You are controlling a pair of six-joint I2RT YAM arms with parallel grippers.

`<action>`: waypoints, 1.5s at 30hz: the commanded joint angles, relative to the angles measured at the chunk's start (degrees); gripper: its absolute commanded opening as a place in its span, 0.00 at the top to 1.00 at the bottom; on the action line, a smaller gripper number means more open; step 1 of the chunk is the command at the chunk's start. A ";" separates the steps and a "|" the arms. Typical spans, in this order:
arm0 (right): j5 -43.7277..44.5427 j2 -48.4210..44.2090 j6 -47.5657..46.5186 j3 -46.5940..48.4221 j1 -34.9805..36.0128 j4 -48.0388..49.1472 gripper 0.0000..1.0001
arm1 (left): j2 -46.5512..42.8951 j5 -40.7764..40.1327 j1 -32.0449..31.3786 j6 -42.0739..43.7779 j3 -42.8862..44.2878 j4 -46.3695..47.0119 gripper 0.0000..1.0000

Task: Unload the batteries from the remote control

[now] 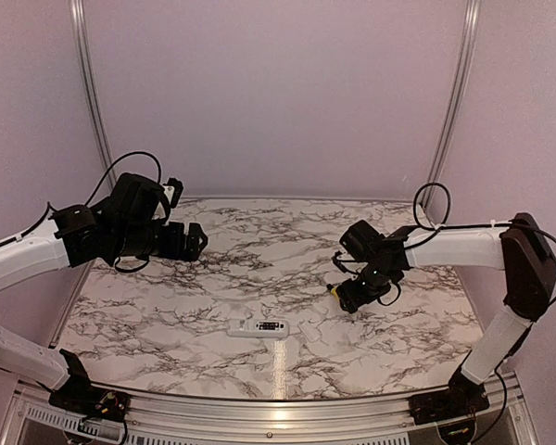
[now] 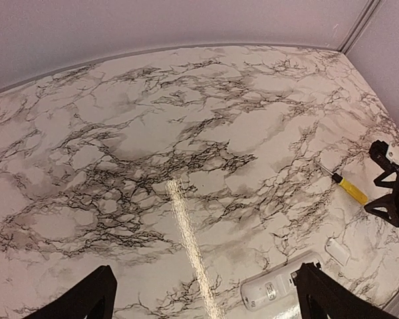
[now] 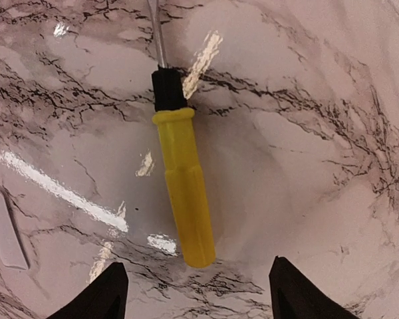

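Note:
The remote control (image 1: 259, 327) is a slim white bar lying flat near the table's front middle, with a dark recess on its upper face. No batteries can be made out as separate things. In the left wrist view the remote control (image 2: 276, 287) lies low and right, partly behind one finger. My left gripper (image 1: 199, 239) hovers high over the left of the table, and it (image 2: 206, 296) is wide open and empty. My right gripper (image 1: 343, 297) is low at the right. It (image 3: 199, 286) is open, with the yellow handle's end just ahead of its fingertips and not held.
A yellow-handled screwdriver (image 3: 184, 193) lies on the marble top, its shaft pointing away from my right gripper. A small flat white cover piece (image 1: 312, 329) rests just right of the remote, also seen as the cover piece (image 3: 5, 229). Walls and metal rails bound the back.

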 commanded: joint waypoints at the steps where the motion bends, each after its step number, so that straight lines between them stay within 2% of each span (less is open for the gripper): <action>1: -2.11 2.04 -1.42 -0.33 0.48 3.84 0.30 | -2.03 0.61 0.37 -3.04 -3.25 1.80 0.01; 14: -4.69 6.59 -3.10 -0.07 0.43 6.80 0.53 | -2.67 3.12 0.39 -3.96 -5.11 2.75 0.01; 31: -5.38 5.63 -2.86 -2.08 0.43 6.93 1.00 | -0.34 3.59 0.34 -2.48 -2.28 2.66 0.01; 38: -5.56 1.37 -3.69 1.36 0.52 4.36 1.00 | 0.78 7.07 0.37 -2.80 -0.86 3.60 0.01; 45: -10.31 -5.65 -4.92 3.78 0.52 4.11 1.00 | 3.64 19.16 0.42 -2.30 1.40 6.51 0.01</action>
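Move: The yellow screwdriver's handle lies just under the open right hand, its middle about 2 cm ahead, 4 cm to the left and 4 cm below, with the shaft pointing forward-left. At that same low level, the battery cover is some 7 cm back and 12 cm left of the hand, and the remote control about 6 cm back and 23 cm left. From the left hand, the handle is roughly 30 cm to the right, 1 cm ahead and 22 cm lower. Down about 3.5 cm and a little left, the right hand sinks onto the screwdriver while its fingers close from about three-quarters open, pinching the yellow handle near its butt end. It holds there briefly, then lifts about 4 cm with the grip kept. The left hand, wide open and empty, dips slightly and eases about 2.5 cm to its right. ##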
